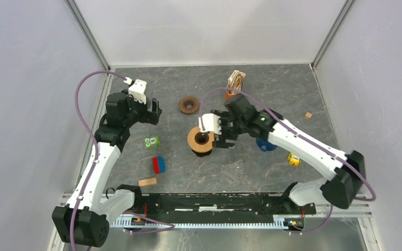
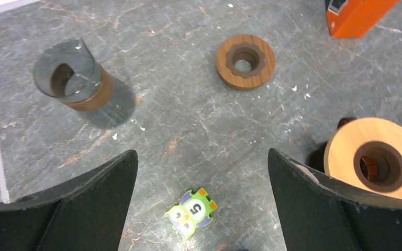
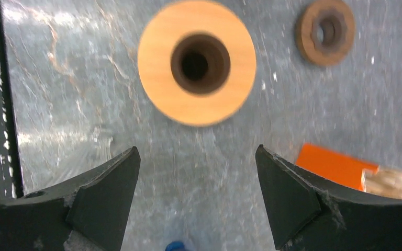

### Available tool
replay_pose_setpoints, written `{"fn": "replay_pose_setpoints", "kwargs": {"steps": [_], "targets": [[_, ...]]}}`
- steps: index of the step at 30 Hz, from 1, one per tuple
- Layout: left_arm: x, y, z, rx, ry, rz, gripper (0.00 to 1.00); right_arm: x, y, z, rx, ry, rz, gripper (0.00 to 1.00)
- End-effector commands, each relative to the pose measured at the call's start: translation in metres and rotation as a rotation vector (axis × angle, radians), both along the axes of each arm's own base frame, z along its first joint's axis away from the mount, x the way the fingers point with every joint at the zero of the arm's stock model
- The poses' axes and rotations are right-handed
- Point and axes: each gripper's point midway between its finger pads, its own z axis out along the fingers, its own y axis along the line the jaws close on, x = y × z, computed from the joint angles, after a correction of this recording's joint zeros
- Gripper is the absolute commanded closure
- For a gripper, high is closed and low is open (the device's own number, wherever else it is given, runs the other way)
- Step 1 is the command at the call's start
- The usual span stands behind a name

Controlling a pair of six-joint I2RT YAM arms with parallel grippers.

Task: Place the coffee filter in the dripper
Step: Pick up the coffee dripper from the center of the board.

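The dripper (image 1: 201, 139) is a light wooden disc with a dark funnel hole, upright on a dark base at the table's middle; it also shows as the dripper (image 3: 197, 61) and the dripper (image 2: 376, 163). Its hole holds nothing. Brown coffee filters (image 1: 236, 79) stand in an orange holder (image 1: 232, 94) at the back; the filter edge (image 3: 393, 183) shows far right. My right gripper (image 1: 220, 138) hovers just right of the dripper, open and holding nothing (image 3: 196, 151). My left gripper (image 1: 154, 112) is open wide above the table (image 2: 202, 152), over a green owl tile.
A dark wooden ring (image 1: 189, 104) lies behind the dripper. A glass cup with a wooden collar (image 2: 73, 76) stands near the left arm. On the table are the green owl tile (image 1: 152, 142), a red-blue block (image 1: 158, 164), a clear cone (image 1: 234, 170), a blue object (image 1: 266, 145), and small blocks.
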Motion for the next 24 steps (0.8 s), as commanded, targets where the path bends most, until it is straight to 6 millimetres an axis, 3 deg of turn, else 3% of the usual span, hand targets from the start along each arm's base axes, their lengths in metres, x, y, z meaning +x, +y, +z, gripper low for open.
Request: {"fn": "replay_pose_setpoints", "kwargs": {"steps": [1,5,11,16,24], "targets": [[-0.007,-0.021,-0.008,0.023,0.009,-0.144,0.00,0.003,-0.042,-0.010,0.027,0.034,-0.068,0.14],[-0.012,-0.030,-0.012,0.027,0.013,-0.187,0.00,-0.015,-0.078,-0.033,-0.005,0.061,-0.066,0.18],[-0.013,-0.035,-0.015,0.016,0.018,-0.191,0.00,-0.048,-0.098,-0.067,-0.052,0.081,0.016,0.24],[-0.014,-0.037,-0.017,0.005,0.026,-0.191,0.00,-0.053,-0.103,-0.087,-0.072,0.075,0.053,0.27],[-0.015,-0.038,-0.019,0.009,0.031,-0.196,0.00,-0.053,-0.087,-0.107,-0.040,0.120,0.111,0.37]]}}
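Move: The clear coffee dripper lies on its side, neck to the left, roughly 9 cm back and 6 cm right of the right hand and 15 cm below it. The wooden ring, on the brown cup, is level with that hand, about 7 cm left and 9 cm lower; the blue dripper stands some 21 cm right, 2 cm ahead and 15 cm down. From the left hand the clear dripper is about 35 cm right, 18 cm back, 20 cm below. Towards the clear dripper the empty right hand goes, leaving the ringed cup: first swinging right almost level, then sinking and drawing back, about 11 cm right, 11 cm down and 6 cm back in all. Its open fingers narrow by about a quarter and tip a little steeper, touching nothing. The empty left hand drifts some 3 cm right and 2 cm down, turning slightly clockwise, fingers wide. ##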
